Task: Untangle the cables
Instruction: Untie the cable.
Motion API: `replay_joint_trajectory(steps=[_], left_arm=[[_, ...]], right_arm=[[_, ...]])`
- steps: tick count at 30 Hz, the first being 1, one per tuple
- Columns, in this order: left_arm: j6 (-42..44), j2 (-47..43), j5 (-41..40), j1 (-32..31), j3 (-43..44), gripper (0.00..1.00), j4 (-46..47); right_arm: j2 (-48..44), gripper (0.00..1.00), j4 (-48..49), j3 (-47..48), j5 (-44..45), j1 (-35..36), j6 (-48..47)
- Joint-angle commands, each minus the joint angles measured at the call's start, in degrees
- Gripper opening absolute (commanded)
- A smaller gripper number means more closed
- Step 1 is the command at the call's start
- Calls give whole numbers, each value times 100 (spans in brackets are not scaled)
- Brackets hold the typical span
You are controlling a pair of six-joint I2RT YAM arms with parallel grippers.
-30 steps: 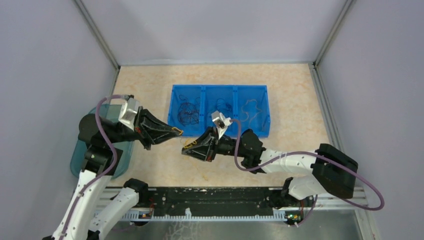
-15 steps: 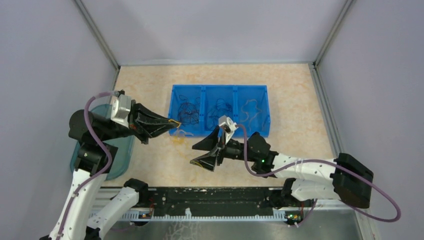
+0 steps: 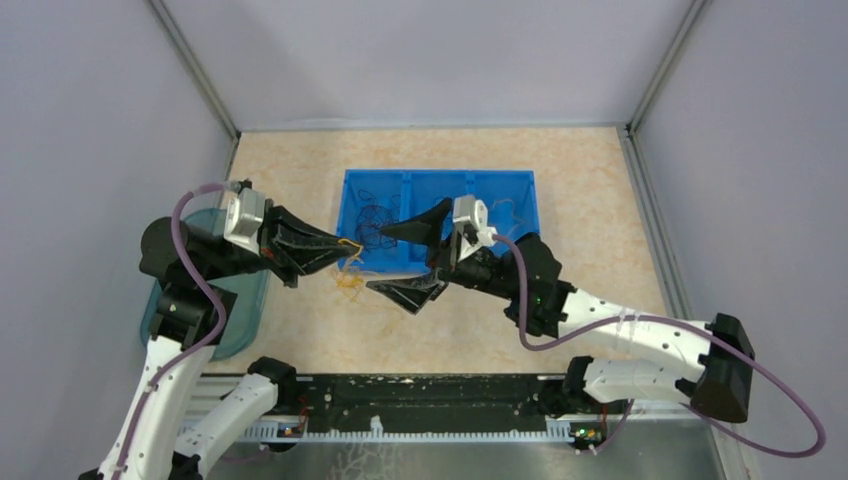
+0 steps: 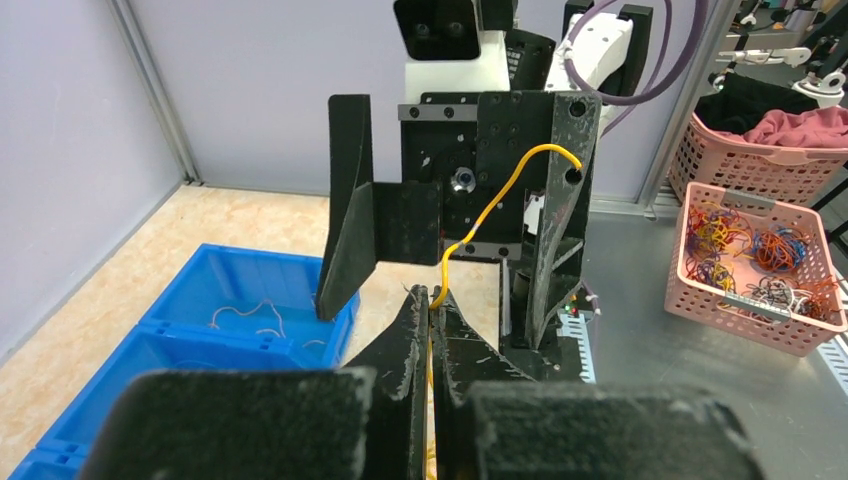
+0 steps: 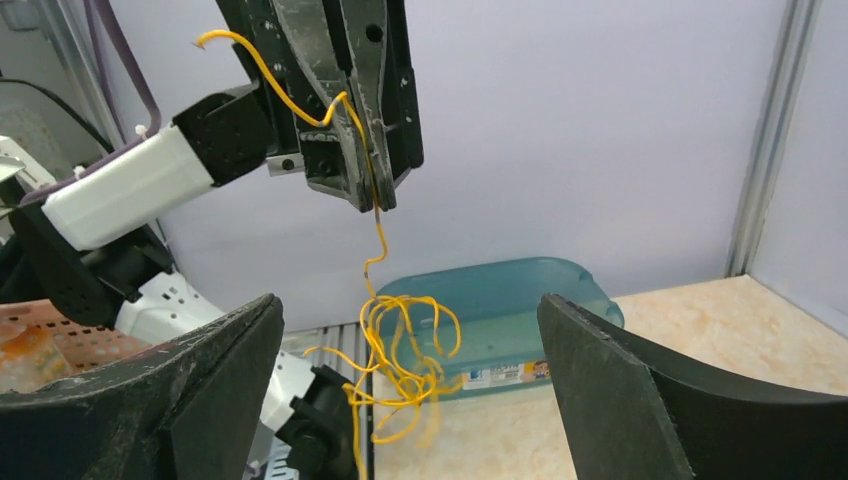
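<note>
My left gripper is shut on one yellow strand of the cables, pinched at its tips. From it a tangle of yellow cables hangs in loose loops above the table. My right gripper stands wide open facing the left one, with one finger on each side of the hanging tangle and not touching it. More cables, black and pale, lie in the compartments of the blue bin.
A teal tub sits at the left edge under the left arm, also visible behind the tangle. Beyond the table, pink baskets hold coloured bands and cloth. Grey walls enclose the table on three sides.
The right gripper has opened wide, let go of the yellow tangle and swung toward the blue bin. The tangle now hangs from the left gripper alone, which has stayed shut.
</note>
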Motion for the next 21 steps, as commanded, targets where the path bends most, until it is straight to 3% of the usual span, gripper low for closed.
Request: replay_joint_trajectory(steps=[1, 3, 10, 16, 19, 21], left_arm=[[-84, 35, 76, -21, 98, 1, 51], [-105, 53, 77, -21, 89, 0, 47], [-177, 60, 70, -21, 57, 1, 74], [-154, -37, 11, -21, -240, 0, 16], [-153, -67, -10, -21, -361, 1, 27], [-170, -58, -19, -21, -362, 1, 57]], right_arm=[[535, 99, 615, 397, -388, 40, -257], [803, 98, 939, 513, -563, 41, -148], [1369, 79, 1476, 895, -758, 60, 70], [1545, 68, 1795, 915, -814, 112, 209], [1627, 45, 1773, 966, -979, 112, 266], [1724, 37, 1808, 1000, -1086, 107, 381]])
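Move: The stretch of yellow cable just under the left fingertips lies about 5 cm to the right hand's left, 1 cm ahead and some 2 cm above it; from the left hand, which already pinches the cable, it is about 1 cm straight below. Its loose tangle hangs some 6 cm left of the right hand, 1 cm ahead and 6 cm below. The blue box's left compartment is about 23 cm ahead of the right hand, 5 cm left and some 35 cm lower. The yellow cable, still pinched in the shut left fingers, is approached by the wide-open right hand, which goes left about 5 cm, dipping some 2 cm on the way and coming back up. Its jaws close to under half open on either side of the left fingertips and the cable, while the left hand sinks about 2 cm late on. ##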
